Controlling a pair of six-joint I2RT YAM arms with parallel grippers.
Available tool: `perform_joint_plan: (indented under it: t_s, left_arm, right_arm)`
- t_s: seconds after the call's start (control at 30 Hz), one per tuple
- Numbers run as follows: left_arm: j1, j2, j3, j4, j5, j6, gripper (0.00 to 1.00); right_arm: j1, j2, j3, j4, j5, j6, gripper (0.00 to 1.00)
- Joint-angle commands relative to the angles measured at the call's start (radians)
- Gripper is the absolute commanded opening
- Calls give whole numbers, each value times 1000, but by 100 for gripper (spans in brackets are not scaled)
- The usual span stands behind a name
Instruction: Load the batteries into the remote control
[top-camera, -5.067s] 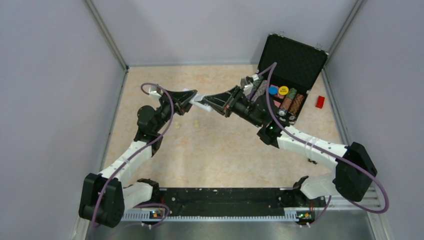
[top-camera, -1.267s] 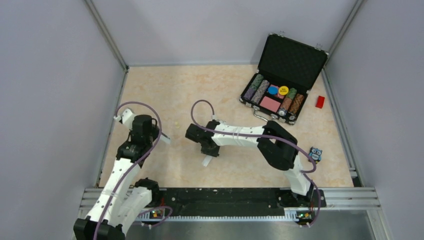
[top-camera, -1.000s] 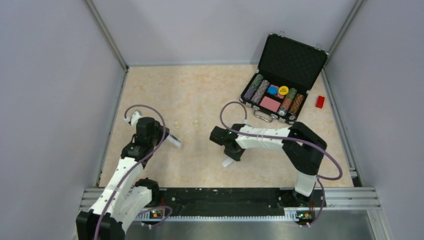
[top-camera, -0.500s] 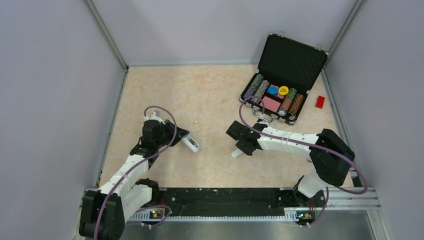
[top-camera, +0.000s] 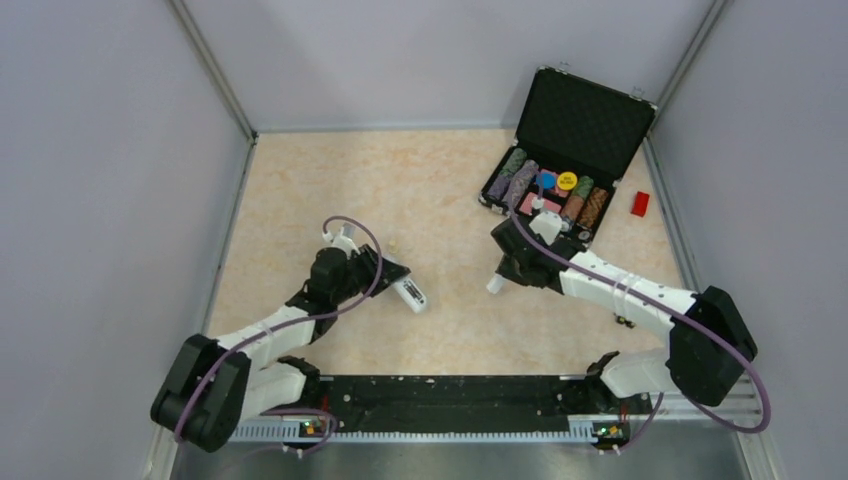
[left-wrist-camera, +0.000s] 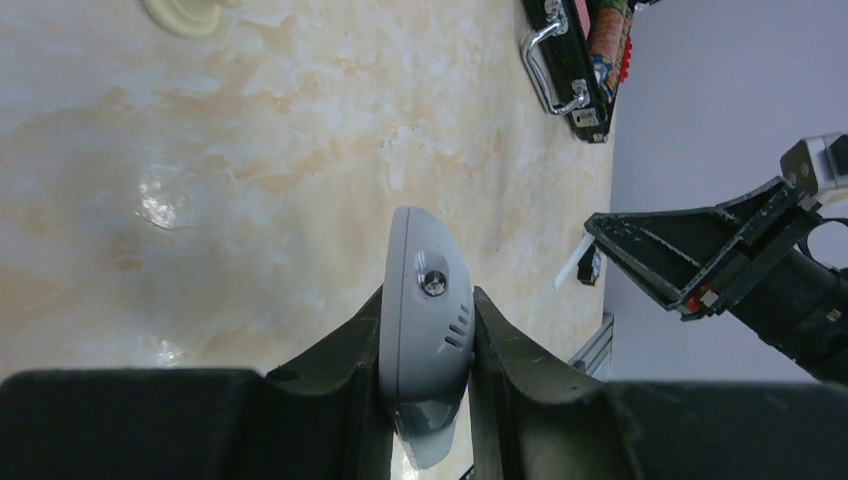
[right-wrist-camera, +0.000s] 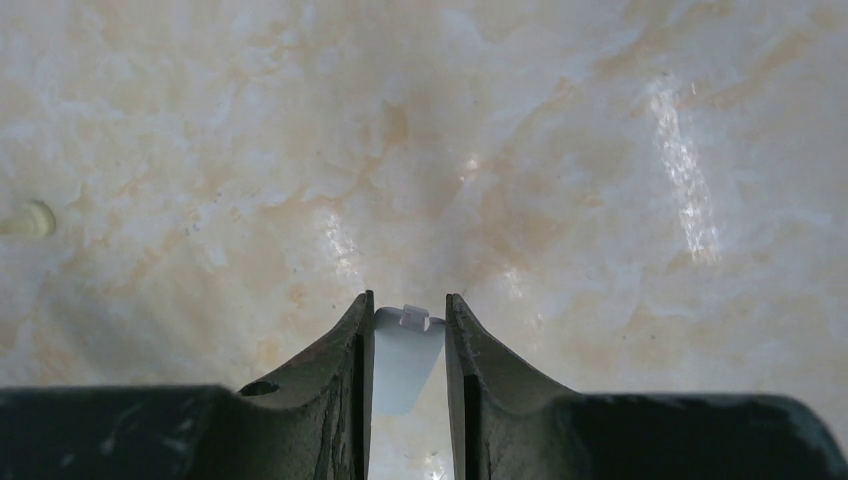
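My left gripper is shut on the white remote control, left of the table's middle. In the left wrist view the remote control stands on edge between the two fingers, its rounded end with a small lens pointing out past my left gripper. My right gripper is shut on a small white cover piece. The right wrist view shows the cover piece, clip end outward, held in my right gripper just above the tabletop. The batteries are out of view.
An open black case with poker chips stands at the back right, just beyond the right gripper; its handle shows in the left wrist view. A red block lies beside it. Cream pegs lie on the table.
Both arms have swung to the right. The left gripper carried the remote control toward the middle. The right gripper carried the cover piece back toward the case. Neither grip changed.
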Motion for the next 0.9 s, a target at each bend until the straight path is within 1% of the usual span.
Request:
perform_joint_plan:
  t_s: [0.0, 0.1, 0.2, 0.3, 0.33, 0.47, 0.53, 0.63, 0.73, 0.77, 0.87]
  left_arm:
    - [-141, 63, -76, 329, -332, -217, 0]
    - [-197, 139, -77, 364, -515, -368, 0]
    - [-267, 209, -33, 312, -673, -511, 0]
    - [-325, 286, 39, 224, -763, -617, 0]
    - [-338, 310, 52, 211, -778, -650, 2]
    - [-363, 382, 27, 262, -805, -751, 21]
    - [-380, 385, -1, 268, -822, -801, 33]
    - [-408, 365, -33, 228, -852, -863, 47]
    - [-436, 334, -47, 170, -865, -906, 68]
    - [-445, 325, -48, 151, -868, -914, 72]
    - [-468, 283, -52, 87, -861, -926, 82]
  right_arm:
    - [-20, -54, -34, -91, -16, 249, 12]
    - [-20, -68, -46, -89, -44, 337, 12]
    - [-24, -85, -53, -97, -62, 353, 12]
    - [-33, -120, -64, -101, -77, 359, 12]
    - [-35, -130, -68, -100, -84, 363, 12]
    - [-40, -153, -70, -101, -102, 355, 12]
    - [-42, -154, -72, -102, -112, 355, 12]
    - [-46, -160, -75, -101, -117, 359, 12]
    - [-47, -162, -78, -99, -121, 360, 12]
    - [-48, -163, -80, -100, -121, 361, 12]
    - [-49, -169, -86, -98, -131, 369, 11]
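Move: The left hand holds the remote about 8 cm above the table; the bare table spot for setting it down is roughly 2 cm ahead, 4 cm right and 8 cm below. Two cream pegs lie about 8 cm ahead and 7 cm below, the near peg 2 cm left and the far peg 9 cm left. For the right hand, holding the battery cover, the remote is some 18 cm left, 2 cm back and 1 cm lower; the case is about 20 cm ahead, 7 cm right, 5 cm below. Lower the left gripper about 6 cm with the held remote, easing it a little forward and right while turning it some 40 degrees counter-clockwise, to lay the remote on the table; then spread the fingers wide and begin to rise. Keep the battery cover pinched in the right gripper, draw it back 3 cm and turn it about 15 degrees clockwise. ##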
